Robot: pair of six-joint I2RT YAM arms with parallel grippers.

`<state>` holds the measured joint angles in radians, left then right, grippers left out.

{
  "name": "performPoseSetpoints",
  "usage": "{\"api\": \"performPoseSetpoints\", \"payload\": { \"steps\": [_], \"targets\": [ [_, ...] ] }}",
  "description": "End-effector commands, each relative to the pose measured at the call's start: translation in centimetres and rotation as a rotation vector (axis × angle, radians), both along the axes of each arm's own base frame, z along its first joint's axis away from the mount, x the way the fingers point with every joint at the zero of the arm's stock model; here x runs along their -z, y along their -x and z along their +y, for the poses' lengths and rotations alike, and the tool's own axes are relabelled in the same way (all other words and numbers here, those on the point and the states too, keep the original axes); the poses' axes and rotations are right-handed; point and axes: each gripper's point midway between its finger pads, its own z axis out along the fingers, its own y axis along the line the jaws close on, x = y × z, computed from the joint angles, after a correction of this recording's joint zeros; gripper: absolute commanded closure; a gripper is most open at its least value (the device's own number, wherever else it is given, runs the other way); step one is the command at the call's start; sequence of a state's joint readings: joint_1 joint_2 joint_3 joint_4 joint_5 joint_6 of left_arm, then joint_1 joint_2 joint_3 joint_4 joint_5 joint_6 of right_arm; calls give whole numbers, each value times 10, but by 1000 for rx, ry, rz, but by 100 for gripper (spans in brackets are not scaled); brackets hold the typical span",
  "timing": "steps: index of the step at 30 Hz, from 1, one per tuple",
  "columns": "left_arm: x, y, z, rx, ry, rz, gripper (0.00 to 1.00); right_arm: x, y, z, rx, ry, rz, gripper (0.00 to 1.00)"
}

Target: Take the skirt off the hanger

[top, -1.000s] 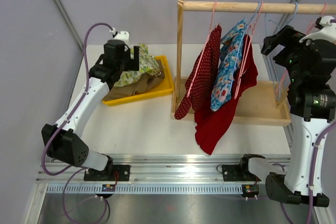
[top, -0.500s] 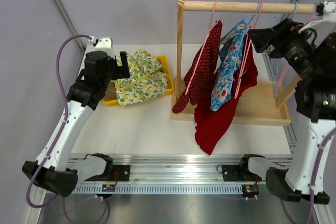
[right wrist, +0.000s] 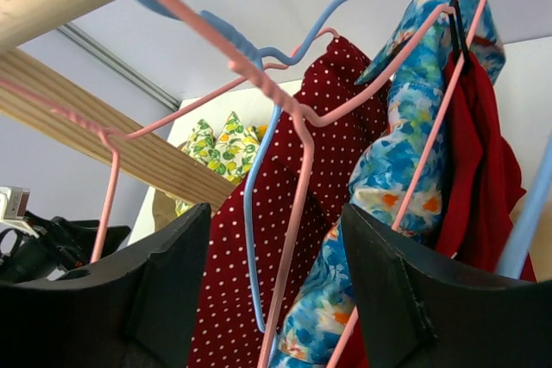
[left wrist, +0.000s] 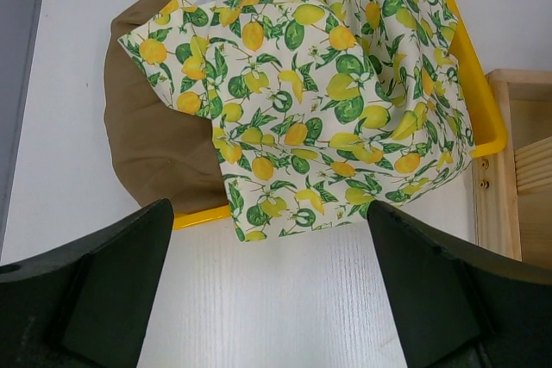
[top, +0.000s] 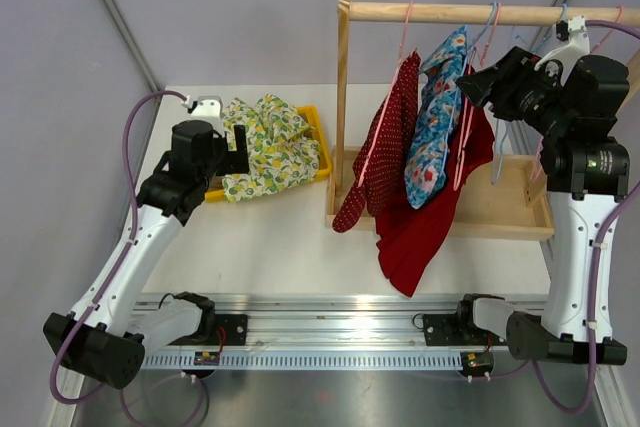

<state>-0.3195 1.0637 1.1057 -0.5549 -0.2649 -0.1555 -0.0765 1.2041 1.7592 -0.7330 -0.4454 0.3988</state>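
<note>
Three skirts hang on wire hangers from the wooden rod (top: 450, 13): a red polka-dot skirt (top: 385, 147), a blue floral skirt (top: 435, 127) and a plain red skirt (top: 420, 232). My right gripper (top: 478, 82) is high up at the hangers, to the right of the floral skirt. In the right wrist view its jaws (right wrist: 276, 299) stand apart, with a pink hanger wire (right wrist: 292, 213) and a blue hanger wire (right wrist: 247, 218) running between them, neither pinched. My left gripper (top: 240, 147) hangs open over the table, just short of the yellow tray (top: 322, 152), holding nothing.
A lemon-print garment (left wrist: 328, 84) lies over a brown one (left wrist: 155, 144) in the yellow tray (left wrist: 479, 84) and spills over its near rim. The rack's upright post (top: 342, 97) and wooden base (top: 500, 207) stand to the right of the tray.
The left arm drew back from the lemon-print garment over the tray with jaws open. The right gripper swung left to the hangers and its jaws have narrowed.
</note>
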Motion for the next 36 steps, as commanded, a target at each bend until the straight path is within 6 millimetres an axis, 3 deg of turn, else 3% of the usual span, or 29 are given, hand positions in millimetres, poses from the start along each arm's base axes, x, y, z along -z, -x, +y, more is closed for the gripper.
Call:
{"api": "performPoseSetpoints", "payload": {
  "steps": [1,8,14,26,31,36],
  "targets": [
    [-16,-9,-7,18,34,-61,1,-20,15,0,9,14,-68,30],
    [-17,-7,-6,18,36,-68,1,-33,27,-5,48,24,-106,34],
    [-16,-6,-7,22,43,-67,1,-24,19,-9,70,31,-76,49],
    [-17,-5,-9,31,56,-69,1,-7,-2,-13,79,28,-37,59],
    [-16,-5,-11,36,63,-67,1,-1,-9,-10,66,14,-22,69],
    [-14,-5,-12,42,67,-62,1,3,-12,-9,58,12,-11,92]
  ]
}}
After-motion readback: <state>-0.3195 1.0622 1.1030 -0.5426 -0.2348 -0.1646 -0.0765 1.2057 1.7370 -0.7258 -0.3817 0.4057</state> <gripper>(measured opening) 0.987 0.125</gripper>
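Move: The right hand's open fingers already straddle the near leg of the pink hanger, about 1 cm ahead and 1 cm right of the hand point. A blue hanger hangs some 3 cm ahead and 2 cm left. The blue floral skirt is about 4 cm ahead, 1 cm left and 12 cm below; the red skirt is 3 cm ahead, 3 cm right and 20 cm below. From the left hand, that pink leg is 1 cm ahead, roughly 34 cm right and 20 cm higher. Ease the right gripper back and up about 2 cm each way, turning it some 5 degrees clockwise, then reverse forward and down by about 3 cm each, ending 1 cm right of where it started. Close the fingers as it comes in, leaving the blue hanger outside on the left, and pinch the pink hanger's near leg between the fingertips. ##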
